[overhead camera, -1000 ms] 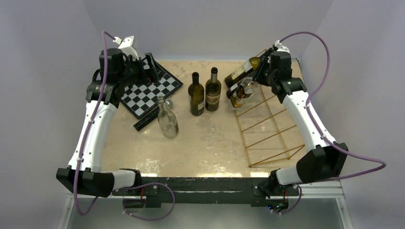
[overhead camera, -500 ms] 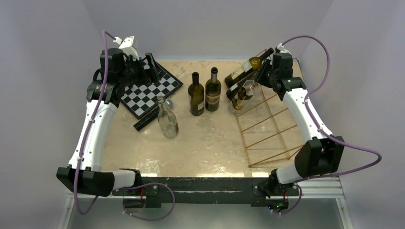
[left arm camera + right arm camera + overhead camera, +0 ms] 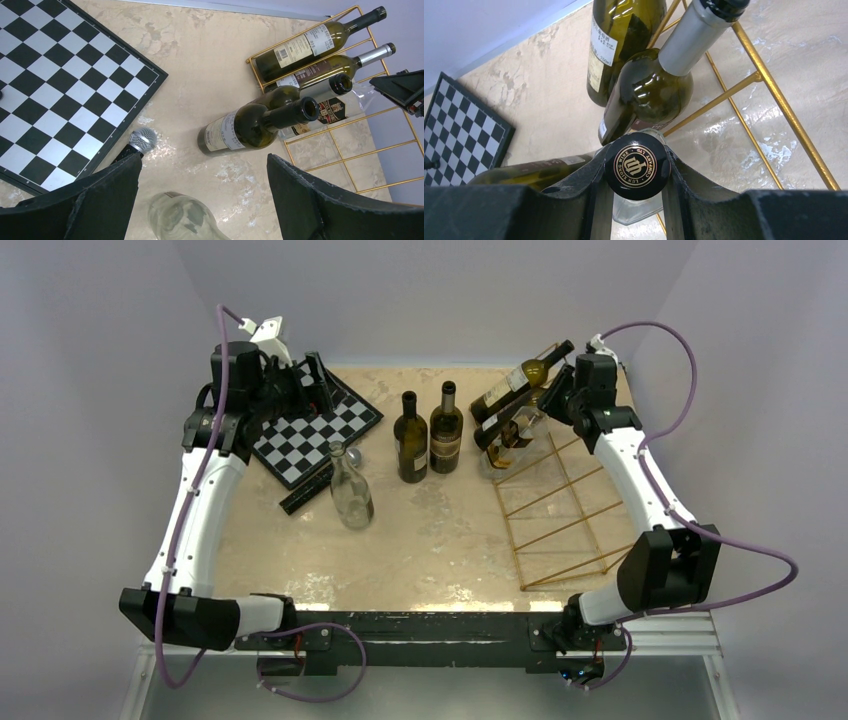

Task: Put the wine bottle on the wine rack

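Observation:
The wine bottle [image 3: 636, 165] in my right gripper [image 3: 636, 169] is clear glass with a black round cap. The jaws are shut on that cap and neck. From above, this bottle [image 3: 517, 432] lies slanted at the far end of the gold wine rack [image 3: 560, 502], beside two green bottles [image 3: 515, 382] resting in the rack's far slots. The left wrist view shows its label [image 3: 332, 107] and the rack's rods [image 3: 380, 150]. My left gripper [image 3: 202, 200] is open with nothing in it, above the back left of the table.
Two dark bottles [image 3: 410, 435] [image 3: 446, 428] stand upright mid-table. An empty clear bottle [image 3: 350, 490] stands nearer the front, next to a microphone [image 3: 310, 485]. A black-and-white chessboard [image 3: 310, 430] lies at the back left. The rack's nearer slots [image 3: 565, 540] hold nothing.
My right gripper has moved down a little, drawing the clear bottle along with it. The left arm has not moved.

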Available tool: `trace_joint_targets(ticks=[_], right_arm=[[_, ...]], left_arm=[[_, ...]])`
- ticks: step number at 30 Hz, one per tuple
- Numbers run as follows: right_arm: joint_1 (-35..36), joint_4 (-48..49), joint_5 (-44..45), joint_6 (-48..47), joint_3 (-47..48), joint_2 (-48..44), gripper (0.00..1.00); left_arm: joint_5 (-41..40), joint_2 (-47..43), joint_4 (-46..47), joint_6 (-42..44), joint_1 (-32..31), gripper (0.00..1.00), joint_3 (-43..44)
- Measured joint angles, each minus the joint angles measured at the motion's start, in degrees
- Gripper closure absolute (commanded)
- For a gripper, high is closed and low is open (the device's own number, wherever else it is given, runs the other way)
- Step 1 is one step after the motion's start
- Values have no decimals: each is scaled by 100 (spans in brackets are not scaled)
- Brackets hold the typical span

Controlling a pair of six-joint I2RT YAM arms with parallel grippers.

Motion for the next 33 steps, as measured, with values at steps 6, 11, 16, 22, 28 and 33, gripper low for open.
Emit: trace_joint_targets(ticks=[6,11,16,22,28,33], right_arm=[[-39,173,192,195,-127,0,67],[-72,308,337,334,-238,2,54],[-68,214,546,514,-450,81,52],[-85,221,791,758,-520,94,48],[-68,-15,1012,929,-555,92,19],[-57,-98,1134,981,-614,68,17]], left_arm=[[4,83,-20,0,0,1,7],[4,136,-26,0,0,1,11],[2,142,-26,0,0,1,13],[2,160,-31,-2,0,1,26],[4,192,-37,0,0,1,35],[4,236,-39,0,0,1,35]])
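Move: Between the right hand's still-closed fingers is the square liquor bottle's capped neck. The rack slot it is being laid in has its middle about 6 cm left, 3 cm back and 9 cm below. The silver-necked bottle already racked lies about 8 cm left, 4 cm ahead, the first racked bottle 8 cm left, 11 cm ahead, both some 8 cm lower. From the idle left hand, the slot is roughly 43 cm right, 5 cm ahead, 19 cm down. Easing the held liquor bottle's neck to the right and slightly down, the right hand swings it away from the racked bottles towards the rack's upper rail. It then opens its fingers wide to let go of the neck, while sinking and shifting farther right, ending about 5 cm lower and 3.5 cm right, a touch back. The wrist turns some 15 degrees clockwise. ##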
